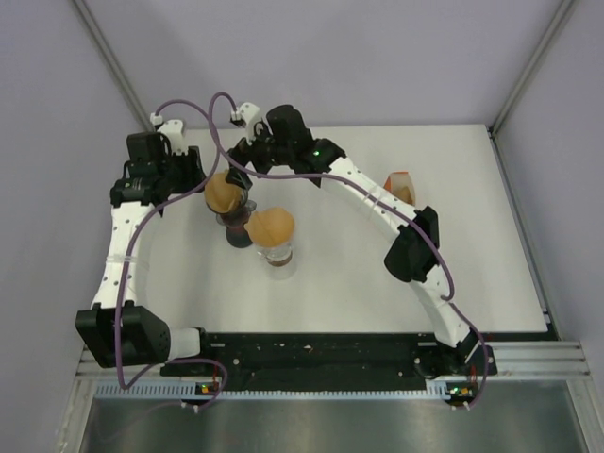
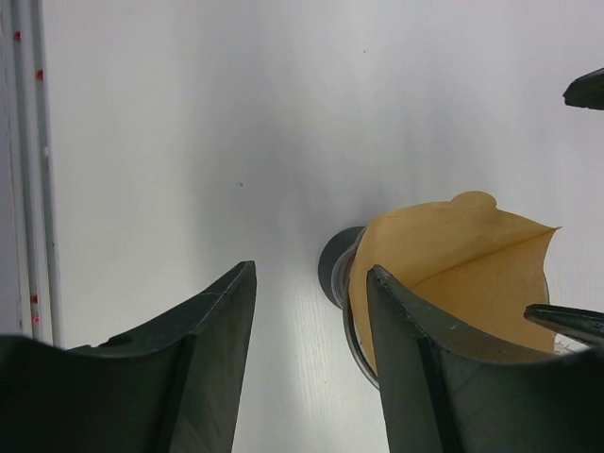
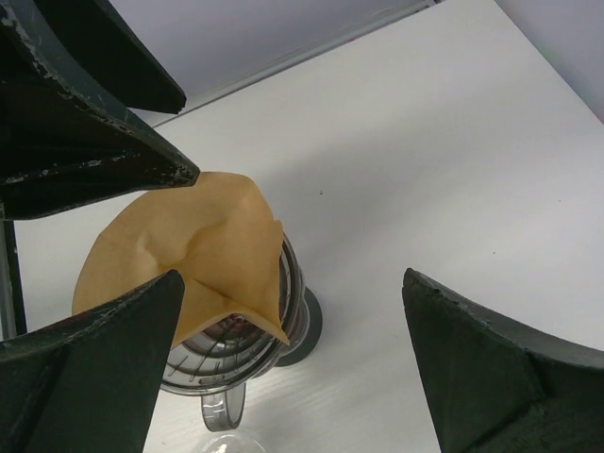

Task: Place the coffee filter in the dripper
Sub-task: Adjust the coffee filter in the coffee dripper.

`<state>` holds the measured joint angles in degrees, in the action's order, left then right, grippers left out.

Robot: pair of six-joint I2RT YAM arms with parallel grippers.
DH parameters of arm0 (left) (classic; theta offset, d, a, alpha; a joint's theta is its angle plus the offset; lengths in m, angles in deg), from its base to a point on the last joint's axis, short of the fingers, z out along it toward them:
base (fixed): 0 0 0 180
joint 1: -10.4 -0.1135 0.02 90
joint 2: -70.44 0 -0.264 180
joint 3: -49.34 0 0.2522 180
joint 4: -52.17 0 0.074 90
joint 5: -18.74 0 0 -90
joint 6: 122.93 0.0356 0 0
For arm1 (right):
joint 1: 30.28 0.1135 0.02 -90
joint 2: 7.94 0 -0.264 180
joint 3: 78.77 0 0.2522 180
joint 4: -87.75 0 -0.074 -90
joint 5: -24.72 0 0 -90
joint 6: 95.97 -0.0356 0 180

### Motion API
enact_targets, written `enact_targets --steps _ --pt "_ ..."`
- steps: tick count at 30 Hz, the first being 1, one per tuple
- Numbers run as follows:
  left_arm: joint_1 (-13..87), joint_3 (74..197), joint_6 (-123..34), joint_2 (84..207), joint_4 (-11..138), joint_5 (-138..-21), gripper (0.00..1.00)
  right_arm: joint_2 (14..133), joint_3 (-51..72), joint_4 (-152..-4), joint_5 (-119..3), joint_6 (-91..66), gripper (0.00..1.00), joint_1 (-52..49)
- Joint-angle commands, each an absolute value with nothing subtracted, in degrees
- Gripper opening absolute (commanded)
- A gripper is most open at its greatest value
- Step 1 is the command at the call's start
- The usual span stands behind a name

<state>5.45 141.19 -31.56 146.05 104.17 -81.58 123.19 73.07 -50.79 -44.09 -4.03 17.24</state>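
Observation:
A brown paper coffee filter point(image 3: 179, 250) sits opened out in the mouth of the clear glass dripper point(image 3: 288, 302), one folded corner hanging over the rim. In the top view this filter point(image 1: 224, 192) is at the table's far left. My left gripper point(image 2: 311, 283) is open, with bare table between its fingers; its right finger point(image 2: 415, 349) stands against the filter point(image 2: 453, 250) and the dripper's rim point(image 2: 351, 326). My right gripper point(image 3: 293, 293) hangs wide open above the dripper, holding nothing. Seen from above, both grippers flank the filter: left point(image 1: 200, 175), right point(image 1: 241, 159).
A second brown filter point(image 1: 271, 227) rests on a clear glass vessel point(image 1: 280, 257) just right of the dripper. A small brown and white object point(image 1: 401, 184) stands at the far right, behind the right arm. Grey walls enclose the white table point(image 1: 472, 245).

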Motion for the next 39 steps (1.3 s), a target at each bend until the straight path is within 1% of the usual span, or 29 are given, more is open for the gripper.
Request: enact_targets --steps 1,6,11,19,25,29,32,35,39 --pt "5.3 139.3 -32.8 145.1 98.2 -85.1 0.54 122.3 74.3 -54.1 -42.7 -4.2 0.98 18.3" --pt "5.3 137.5 -32.8 144.7 97.2 -87.2 0.47 123.0 72.9 -53.3 -44.4 -3.0 0.95 18.8" --pt "5.2 136.1 -32.8 144.2 97.5 -87.0 0.46 123.5 71.7 -49.3 -47.6 0.1 0.93 19.2" --pt "5.3 134.1 -32.4 143.8 97.7 -88.1 0.43 126.4 74.3 -45.1 -47.9 1.2 0.82 19.7" --pt "5.2 133.2 -32.0 143.7 98.2 -88.9 0.42 127.4 74.9 -44.2 -47.3 1.5 0.71 20.2" --pt "5.2 133.0 -32.0 143.7 98.2 -89.8 0.41 128.3 76.1 -43.9 -47.3 1.5 0.6 20.5" --pt "5.3 132.8 -32.1 144.0 98.1 -89.9 0.4 129.3 77.6 -43.9 -46.5 1.5 0.49 20.7" --pt "5.2 132.8 -32.0 144.0 98.0 -90.0 0.37 130.4 79.3 -43.9 -45.7 1.0 0.39 20.8" --pt "5.3 132.7 -31.9 144.1 98.8 -90.1 0.34 130.8 80.6 -43.8 -46.1 1.1 0.31 21.6"
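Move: The coffee filter, loose in the dripper, lies about 5 cm back, 3 cm left and 7 cm below the right hand; from the left hand it is some 6 cm right, 1 cm back and 6 cm down. The dripper sits just under the filter, about 1 cm nearer the base and 1 cm right of it. The second filter, on the clear glass, stands roughly 11 cm right of the first and 8 cm nearer the base. Both hands sink, right about 6 cm, left 4, part-closing their fingers around the filter's far and left edges. ##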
